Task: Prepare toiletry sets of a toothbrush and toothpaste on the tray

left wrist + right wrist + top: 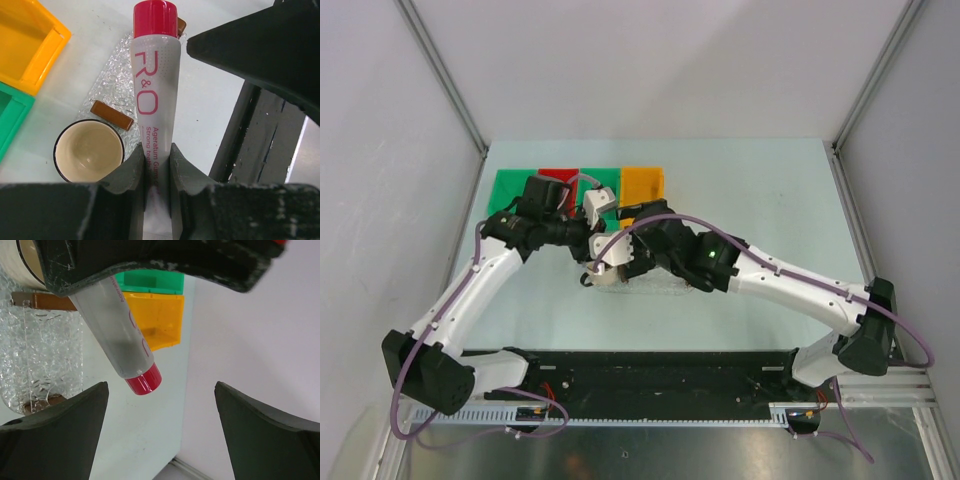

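Note:
My left gripper (156, 152) is shut on the flat end of the toothpaste (152, 75), a whitish tube with pink lettering and a red cap. The tube hangs in the air, cap pointing away from the fingers. Below it lies the clear tray (107, 82) with a brown block (112, 115) at each short end. In the right wrist view the toothpaste (120, 340) slants down beside the tray (45, 355). Just under the cap stands my right gripper (160, 387), open, with only bare table between its fingers. No toothbrush is in view. From above, both wrists meet at mid-table (620, 255).
A beige cup (89, 150) with a dark rim stands by the tray's near block. Orange (25, 40) and green (10, 115) bins sit at the back, in a row with a red bin (558, 175). The right arm (770, 275) crosses the table's middle.

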Robot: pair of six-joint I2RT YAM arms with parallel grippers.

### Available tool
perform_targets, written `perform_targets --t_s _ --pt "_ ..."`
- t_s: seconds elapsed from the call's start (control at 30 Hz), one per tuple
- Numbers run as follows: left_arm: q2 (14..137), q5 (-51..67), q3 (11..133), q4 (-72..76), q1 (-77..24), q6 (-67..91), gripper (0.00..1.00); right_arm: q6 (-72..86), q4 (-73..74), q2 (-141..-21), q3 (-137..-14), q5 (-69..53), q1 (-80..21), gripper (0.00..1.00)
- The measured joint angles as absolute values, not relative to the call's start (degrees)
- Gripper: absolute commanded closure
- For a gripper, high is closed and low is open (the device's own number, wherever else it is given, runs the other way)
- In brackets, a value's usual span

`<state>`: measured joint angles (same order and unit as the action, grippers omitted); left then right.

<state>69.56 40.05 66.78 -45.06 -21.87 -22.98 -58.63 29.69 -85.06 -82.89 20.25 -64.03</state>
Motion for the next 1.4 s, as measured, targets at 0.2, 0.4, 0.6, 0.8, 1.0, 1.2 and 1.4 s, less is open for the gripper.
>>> perform_targets --t_s 0.2,0.4,0.6,0.8,1.0,1.2,1.4 --pt "69.7 40.5 67.3 -47.0 -21.9 -24.0 1.0 -59.2 29.7 -86.9 -82.7 21.6 -64.6 0.11" --pt "69.7 42.3 67.5 -48.6 -22.0 -24.5 1.0 -58.9 29.7 -87.7 -82.4 21.3 -64.8 0.2" --pt "69.8 44.1 68.1 -49.3 -22.0 -24.6 1.0 -58.0 29.7 -88.8 -81.7 20.2 -65.3 0.51" --pt "70.4 44.2 68.1 -50.9 -22.1 -25.2 0.61 -57.5 29.7 -89.4 -80.6 19.7 -65.3 0.74" --pt "70.5 43.6 69.6 -50.7 -21.8 -26.4 0.31 -54.8 31.0 -89.3 -80.4 16.5 -63.8 0.84" --pt "72.9 42.7 75.4 -50.2 -19.8 -26.3 0.09 -51.0 30.5 -87.5 -80.4 8.4 -60.9 0.89" --pt "74.1 48.8 84.2 -49.8 -14.0 -24.9 0.06 -43.2 33.3 -85.6 -80.4 -2.2 -48.3 0.96"
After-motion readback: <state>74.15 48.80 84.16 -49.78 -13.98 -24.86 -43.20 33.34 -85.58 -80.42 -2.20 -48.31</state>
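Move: The toothpaste tube hangs in the left hand, pinched by its tail; its middle is about 6 cm to that hand's right and level with it. From the right hand, the tube's middle lies about 1 cm ahead, 4 cm left and 6 cm below. Below the right hand are the tray, straight under it and some 2 cm right, and the orange bin, about 20 cm ahead and 3 cm left. The mug is roughly 4 cm ahead of the left hand, 4 cm left and 17 cm below. The toothpaste tube is handed over: the right hand sinks about 5 cm onto its cap end and pinches it just behind the cap, while the left keeps the tail and eases back slightly. The left fingers then open wide and the hand lifts off, up some 9 cm and forward; the right, keeping its grip, tips down and draws off to its right and forward. ##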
